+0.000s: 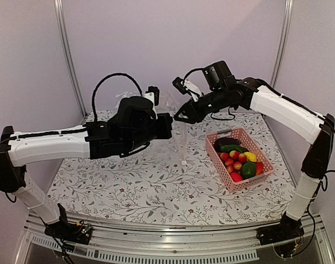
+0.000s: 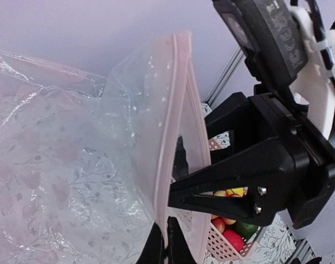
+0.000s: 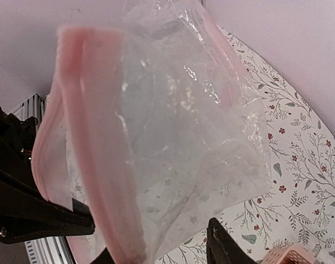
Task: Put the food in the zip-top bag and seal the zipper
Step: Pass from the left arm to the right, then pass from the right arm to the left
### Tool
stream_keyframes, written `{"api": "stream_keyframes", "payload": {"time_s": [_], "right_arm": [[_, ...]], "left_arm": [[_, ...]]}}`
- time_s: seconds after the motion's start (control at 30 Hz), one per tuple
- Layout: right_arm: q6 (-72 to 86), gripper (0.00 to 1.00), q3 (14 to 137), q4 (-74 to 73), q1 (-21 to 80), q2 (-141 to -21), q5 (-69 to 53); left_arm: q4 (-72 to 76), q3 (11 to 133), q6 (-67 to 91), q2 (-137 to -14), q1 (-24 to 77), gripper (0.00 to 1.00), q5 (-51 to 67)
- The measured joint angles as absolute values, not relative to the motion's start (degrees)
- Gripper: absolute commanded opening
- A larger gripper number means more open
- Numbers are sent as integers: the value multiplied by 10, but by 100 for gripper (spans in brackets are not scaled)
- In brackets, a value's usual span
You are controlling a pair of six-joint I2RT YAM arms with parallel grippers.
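The clear zip-top bag point(image 1: 180, 142) hangs in the air between my two arms. Its zipper point(image 2: 175, 110) is a pale pink strip along the parted mouth. My left gripper point(image 2: 167, 242) is shut on one lip of that strip. My right gripper point(image 3: 164, 250) stands open, its fingers point(image 3: 225, 247) apart on either side of the other lip point(image 3: 95, 137), and its black fingers point(image 2: 211, 193) reach into the mouth in the left wrist view. The food point(image 1: 237, 159), red, green and yellow pieces, lies in the pink basket point(image 1: 228, 133) on the right.
The table carries a floral cloth point(image 1: 145, 181). The pink basket point(image 2: 222, 248) sits below and to the right of the bag. Metal frame posts point(image 1: 68, 55) rise at the back corners against the pale wall.
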State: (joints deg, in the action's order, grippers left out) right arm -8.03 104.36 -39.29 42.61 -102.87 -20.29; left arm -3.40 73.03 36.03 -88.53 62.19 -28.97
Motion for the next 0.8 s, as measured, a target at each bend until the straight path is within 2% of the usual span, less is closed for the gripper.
{"api": "stream_keyframes", "payload": {"time_s": [0.03,0.17,0.2,0.23,0.3,0.43,0.6,0.8], "right_arm": [[-78,18,1044,-392,426,-1031,-198],[-75,3,1044,-383,424,-1040,-188],[-75,1,1044,-381,422,-1041,-193],[-77,1,1042,-380,419,-1042,-202],[-83,0,1034,-370,411,-1041,-221],[-105,0,971,-347,391,-1025,-267],[-132,0,884,-345,370,-982,-316],[-146,0,849,-344,362,-937,-346]], "left_arm": [[-32,730,360,-885,623,1,-289],[-19,730,350,-885,625,42,-279],[-17,730,347,-884,625,56,-275],[-17,729,340,-879,626,61,-272],[-21,720,325,-861,629,65,-271],[-34,649,297,-748,630,68,-296],[8,489,261,-552,615,70,-315],[43,336,261,-452,592,72,-292]]}}
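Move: The bag's zipper edge, still pinched in my left fingers, runs between my open right fingers: the part to grip is about 1 cm ahead and 1 cm left of my right hand, at its height. From my left hand, that part is roughly 4 cm ahead, 2 cm right and 1 cm up. My left fingertips are some 3 cm back and 3 cm left of my right hand; the pink basket is about 9 cm back, 24 cm right and 22 cm below. I ease my right hand about 1 cm forward and shut its fingers on the zipper edge. As they close, my left fingers open and let go; that hand then draws away some 16 cm left and 7 cm back, rising before it dips. Keeping its pinch, my right hand carries the bag right, down and back, towards the basket. ##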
